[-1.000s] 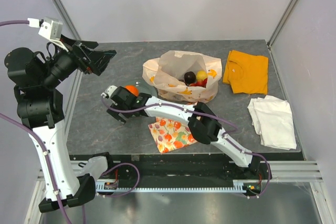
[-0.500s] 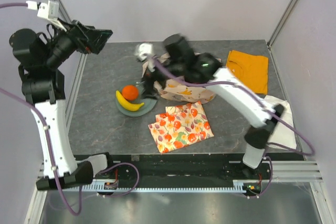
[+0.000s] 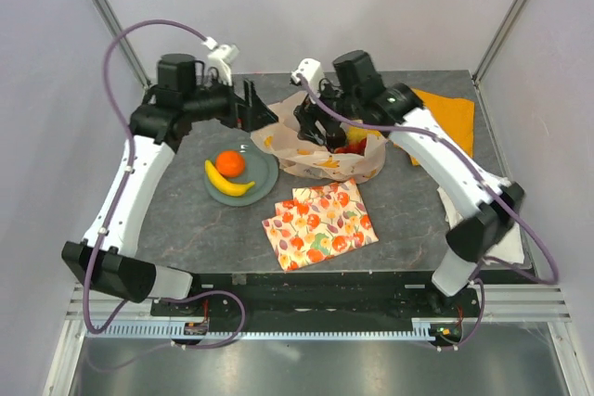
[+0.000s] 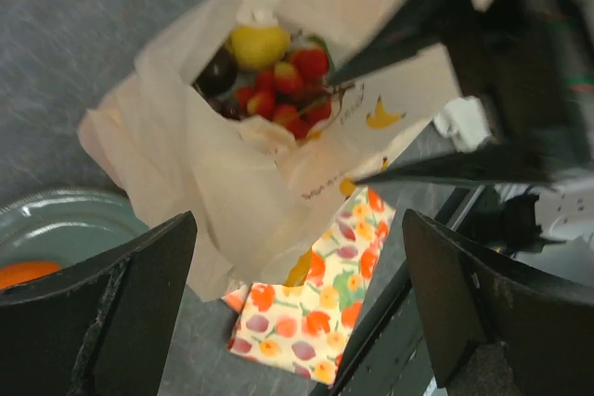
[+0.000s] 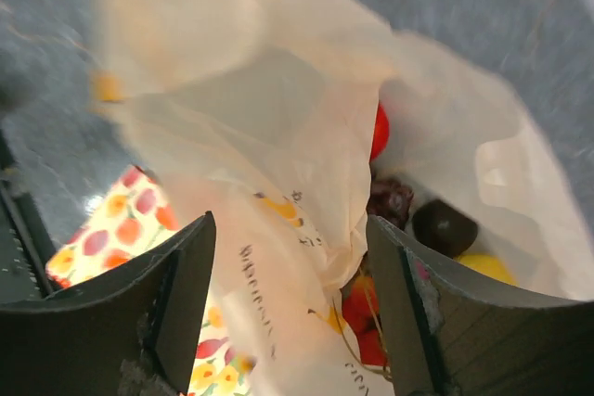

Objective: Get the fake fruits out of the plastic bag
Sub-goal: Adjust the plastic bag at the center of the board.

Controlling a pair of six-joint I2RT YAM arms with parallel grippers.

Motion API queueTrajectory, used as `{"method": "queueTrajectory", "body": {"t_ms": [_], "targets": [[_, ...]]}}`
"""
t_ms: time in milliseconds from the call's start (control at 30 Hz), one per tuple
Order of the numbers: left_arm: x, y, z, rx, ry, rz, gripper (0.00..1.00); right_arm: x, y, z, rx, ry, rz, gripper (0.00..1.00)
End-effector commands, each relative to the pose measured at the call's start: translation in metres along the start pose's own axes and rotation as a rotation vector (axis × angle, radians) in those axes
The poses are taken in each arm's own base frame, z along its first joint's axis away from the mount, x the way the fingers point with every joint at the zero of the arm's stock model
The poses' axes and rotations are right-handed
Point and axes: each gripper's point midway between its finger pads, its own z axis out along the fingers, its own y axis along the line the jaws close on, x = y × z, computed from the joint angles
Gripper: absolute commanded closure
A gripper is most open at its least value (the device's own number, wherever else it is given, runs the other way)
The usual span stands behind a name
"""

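Observation:
The plastic bag (image 3: 327,157) stands open at mid-table with fake fruits inside: a yellow lemon (image 4: 258,44), red grapes (image 4: 290,99), a red apple (image 5: 379,132) and dark purple grapes (image 5: 391,201). A banana (image 3: 228,182) and an orange (image 3: 230,163) lie on a grey plate (image 3: 264,178) to the bag's left. My right gripper (image 3: 314,127) hangs open over the bag's mouth, and the bag's near wall (image 5: 278,257) lies loose between its fingers. My left gripper (image 3: 252,110) is wide open and empty beside the bag's left rim.
A flat fruit-patterned cloth (image 3: 320,223) lies in front of the bag. An orange shirt (image 3: 450,127) lies at the back right. A folded white cloth (image 3: 506,229) sits at the right edge, partly behind the right arm.
The right arm swung from the plate up and over to the bag's mouth and its jaws narrowed a little. The left arm came down from the far left to the bag's left rim.

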Motion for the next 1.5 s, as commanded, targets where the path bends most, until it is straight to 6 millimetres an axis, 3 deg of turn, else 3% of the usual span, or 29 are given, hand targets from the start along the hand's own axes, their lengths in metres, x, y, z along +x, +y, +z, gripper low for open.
{"method": "queueTrajectory", "body": {"t_ms": [0, 100, 200, 267, 300, 333, 367, 400, 433, 467, 500, 533, 633, 667, 700, 733, 767, 800, 833, 1033, 1167, 1267, 1300, 1333, 1367, 1433, 1467], "targets": [[0.045, 0.025, 0.022, -0.097, 0.149, 0.076, 0.01, 0.042, -0.025, 0.045, 0.055, 0.141, 0.086, 0.28], [0.062, 0.043, 0.033, -0.155, 0.215, 0.067, 0.01, 0.057, -0.034, 0.071, 0.049, 0.182, 0.09, 0.34], [0.077, 0.05, 0.029, -0.164, 0.267, 0.129, 0.13, 0.082, -0.036, 0.084, 0.045, 0.242, 0.082, 0.4], [0.092, 0.041, 0.023, -0.107, 0.294, 0.136, 0.41, 0.1, -0.027, 0.083, 0.011, 0.275, 0.084, 0.41], [0.092, 0.033, 0.016, -0.085, 0.285, 0.154, 0.65, 0.122, -0.014, 0.076, -0.016, 0.318, 0.105, 0.41], [0.103, 0.03, 0.013, -0.071, 0.302, 0.141, 0.98, 0.132, -0.005, 0.07, -0.035, 0.339, 0.115, 0.42], [0.108, 0.027, 0.009, -0.062, 0.307, 0.138, 0.98, 0.132, 0.003, 0.055, -0.05, 0.331, 0.109, 0.42], [0.115, 0.024, 0.005, -0.042, 0.321, 0.148, 0.98, 0.162, 0.021, 0.05, -0.101, 0.39, 0.13, 0.42], [0.123, 0.019, 0.0, -0.021, 0.33, 0.15, 0.98, 0.174, 0.027, 0.043, -0.115, 0.41, 0.132, 0.42], [0.128, 0.01, -0.001, 0.028, 0.337, 0.142, 0.98, 0.177, 0.032, 0.033, -0.116, 0.411, 0.118, 0.42], [0.135, 0.008, -0.003, 0.042, 0.351, 0.127, 0.98, 0.197, 0.033, 0.03, -0.109, 0.455, 0.103, 0.42], [0.138, 0.003, -0.004, 0.068, 0.352, 0.114, 0.98, 0.197, 0.029, 0.029, -0.089, 0.446, 0.096, 0.42], [0.143, -0.009, -0.009, 0.136, 0.363, 0.122, 0.98, 0.171, 0.0, 0.037, -0.025, 0.354, 0.12, 0.42], [0.144, -0.013, -0.011, 0.156, 0.368, 0.125, 0.98, 0.172, -0.012, 0.046, -0.01, 0.354, 0.142, 0.42], [0.144, -0.019, -0.016, 0.194, 0.376, 0.143, 0.98, 0.149, -0.026, 0.051, 0.015, 0.304, 0.132, 0.43], [0.144, -0.035, -0.02, 0.28, 0.373, 0.131, 0.98, 0.141, -0.033, 0.058, 0.027, 0.29, 0.143, 0.43], [0.142, -0.042, -0.022, 0.318, 0.371, 0.133, 0.98, 0.148, -0.042, 0.074, 0.028, 0.312, 0.163, 0.43], [0.14, -0.047, -0.025, 0.347, 0.365, 0.14, 0.98, 0.129, -0.053, 0.078, 0.047, 0.273, 0.158, 0.44], [0.14, -0.049, -0.025, 0.356, 0.365, 0.136, 0.98, 0.126, -0.06, 0.083, 0.052, 0.267, 0.166, 0.44], [0.149, -0.042, -0.025, 0.343, 0.398, 0.147, 0.98, 0.116, -0.084, 0.117, 0.07, 0.228, 0.151, 0.47], [0.147, -0.037, -0.022, 0.308, 0.392, 0.132, 0.98, 0.131, -0.08, 0.145, 0.05, 0.254, 0.186, 0.53], [0.139, -0.021, -0.014, 0.207, 0.373, 0.062, 0.98, 0.14, -0.07, 0.144, 0.049, 0.274, 0.203, 0.55], [0.131, -0.012, -0.01, 0.184, 0.342, 0.05, 0.98, 0.137, -0.071, 0.144, 0.073, 0.246, 0.194, 0.55], [0.131, -0.007, -0.006, 0.181, 0.344, 0.011, 0.98, 0.119, -0.067, 0.131, 0.086, 0.194, 0.167, 0.55], [0.127, -0.001, -0.005, 0.167, 0.332, -0.036, 0.98, 0.143, -0.054, 0.131, 0.075, 0.226, 0.174, 0.53], [0.128, 0.006, 0.0, 0.176, 0.331, -0.069, 0.98, 0.126, -0.048, 0.127, 0.102, 0.146, 0.126, 0.53], [0.128, 0.01, 0.001, 0.163, 0.332, -0.081, 0.99, 0.133, -0.041, 0.129, 0.094, 0.153, 0.126, 0.52]]}}
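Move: The plastic bag's left rim hangs roughly 12 cm straight below the open left fingers. From that hand, the orange on the plate lies about 10 cm left, 1 cm back and 30 cm down. The right hand has the bag's middle about 5 cm ahead, 3 cm to its right and 22 cm down; from this hand the dark fruit inside is some 6 cm ahead, 7 cm right and 26 cm down, with the red fruits 3 cm ahead, 11 cm right and 27 cm down. The bag's left rim is caught by the left hand, which sinks about 12 cm, shuts and pinches the plastic, then drags it back some 11 cm while turning clockwise, finally easing about 3 cm forward. The right hand drops steeply into the bag, draws back and to its right, swings forward about 14 cm and sinks again, fingers closing partway. ##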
